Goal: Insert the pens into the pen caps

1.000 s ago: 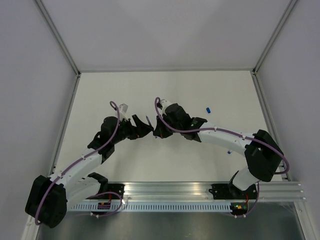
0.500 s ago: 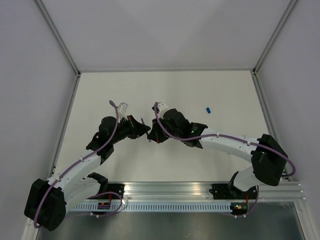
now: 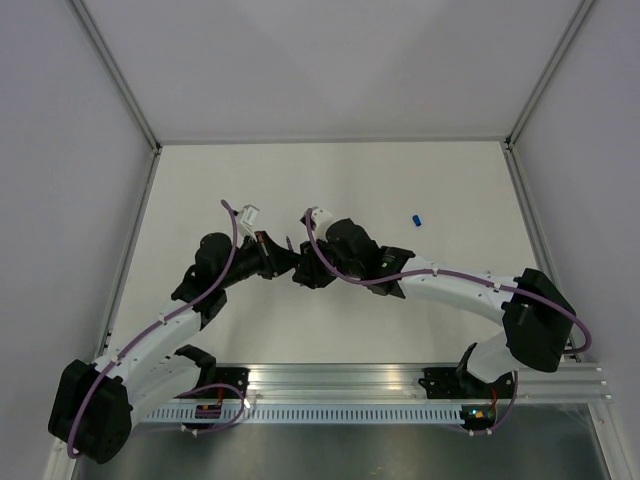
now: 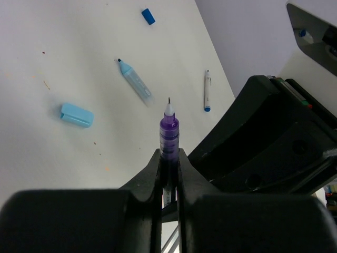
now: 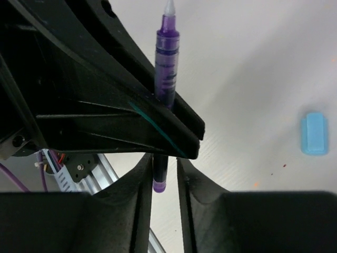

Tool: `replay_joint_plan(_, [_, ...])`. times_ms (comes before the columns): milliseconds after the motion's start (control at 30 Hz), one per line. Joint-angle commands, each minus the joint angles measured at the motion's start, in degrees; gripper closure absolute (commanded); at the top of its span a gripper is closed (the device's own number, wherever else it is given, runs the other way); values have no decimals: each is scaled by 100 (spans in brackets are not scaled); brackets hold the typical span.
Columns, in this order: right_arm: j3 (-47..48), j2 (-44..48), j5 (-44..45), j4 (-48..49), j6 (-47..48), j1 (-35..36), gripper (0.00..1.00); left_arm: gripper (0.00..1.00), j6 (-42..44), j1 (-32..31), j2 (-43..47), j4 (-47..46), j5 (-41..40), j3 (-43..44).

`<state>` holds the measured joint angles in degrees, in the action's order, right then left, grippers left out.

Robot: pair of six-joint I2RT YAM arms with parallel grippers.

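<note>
A pen with a purple grip section, a dark barrel and a white tip stands up out of my left gripper, which is shut on its barrel. In the right wrist view the same pen runs past the left gripper's fingers, and its purple tail end hangs between the jaws of my right gripper. Those jaws stand open, with a gap on the pen's right side. From above, the two grippers meet at mid table. On the table lie a pale sky-blue pen cap and a dark blue pen cap.
A pale blue uncapped marker and a thin white pen with a blue end lie on the table beyond the held pen. The right arm's black body fills the right side of the left wrist view. The dark blue cap lies beyond the right arm.
My left gripper has closed on the pen that the right gripper was holding. The right gripper's jaws have since parted from it. Both wrists shifted slightly left.
</note>
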<state>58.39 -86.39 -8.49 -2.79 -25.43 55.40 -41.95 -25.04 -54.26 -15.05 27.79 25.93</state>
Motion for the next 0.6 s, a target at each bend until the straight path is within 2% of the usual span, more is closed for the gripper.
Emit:
replay_joint_plan(0, [-30,17,-109,94,91,33,73,98,109,16,21,-279,402,193])
replay_joint_plan(67, [-38,-1,-179,94,108,33,75,98,109,16,21,-279,446,219])
replay_joint_plan(167, [-47,-1,-355,94,126,33,88,96,144,16,47,-209,447,263])
replay_joint_plan(200, [-38,8,-381,85,135,41,97,84,196,16,56,-157,438,289])
replay_joint_plan(233, [-21,17,-390,33,117,41,100,74,231,16,56,53,429,342])
replay_joint_plan(300, [102,26,-268,-186,143,24,100,43,363,25,91,396,298,570])
replay_joint_plan(333, [285,87,-110,-535,170,15,100,22,468,16,117,780,175,649])
replay_joint_plan(400, [366,218,443,-819,231,-72,100,13,548,16,257,1117,-273,816])
replay_joint_plan(467, [174,534,1222,-846,240,-134,100,9,565,16,354,1520,-693,983])
replay_joint_plan(533, [-204,815,1472,-759,145,-335,100,1,557,16,416,1951,-1011,1159])
replay_joint_plan(567, [-344,904,1499,-680,48,-450,100,0,548,16,416,2188,-1265,1194])
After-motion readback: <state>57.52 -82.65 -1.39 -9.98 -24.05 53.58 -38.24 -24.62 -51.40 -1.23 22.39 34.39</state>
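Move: I already pinch the purple pen in my left hand, its middle about 1 cm above and 1 cm ahead of that hand's pads, tip up. My right fingers stand partly open around its lower end, with the pen's middle roughly 4 cm above and 1 cm ahead of them. From my right hand the light blue cap lies on the table about 9 cm ahead, 6 cm right and 16 cm down; the light blue marker lies some 10 cm ahead, 20 cm right, equally low. I shut my right fingers on the pen's lower end while easing back about a centimetre. Then my left fingers let go, opening wide, and that hand lifts some 3 cm, drifting left and forward. Keeping its pinch, my right hand dips slightly and draws the pen about 4 cm to the right, clear of my left fingers, swinging forward as it goes. ##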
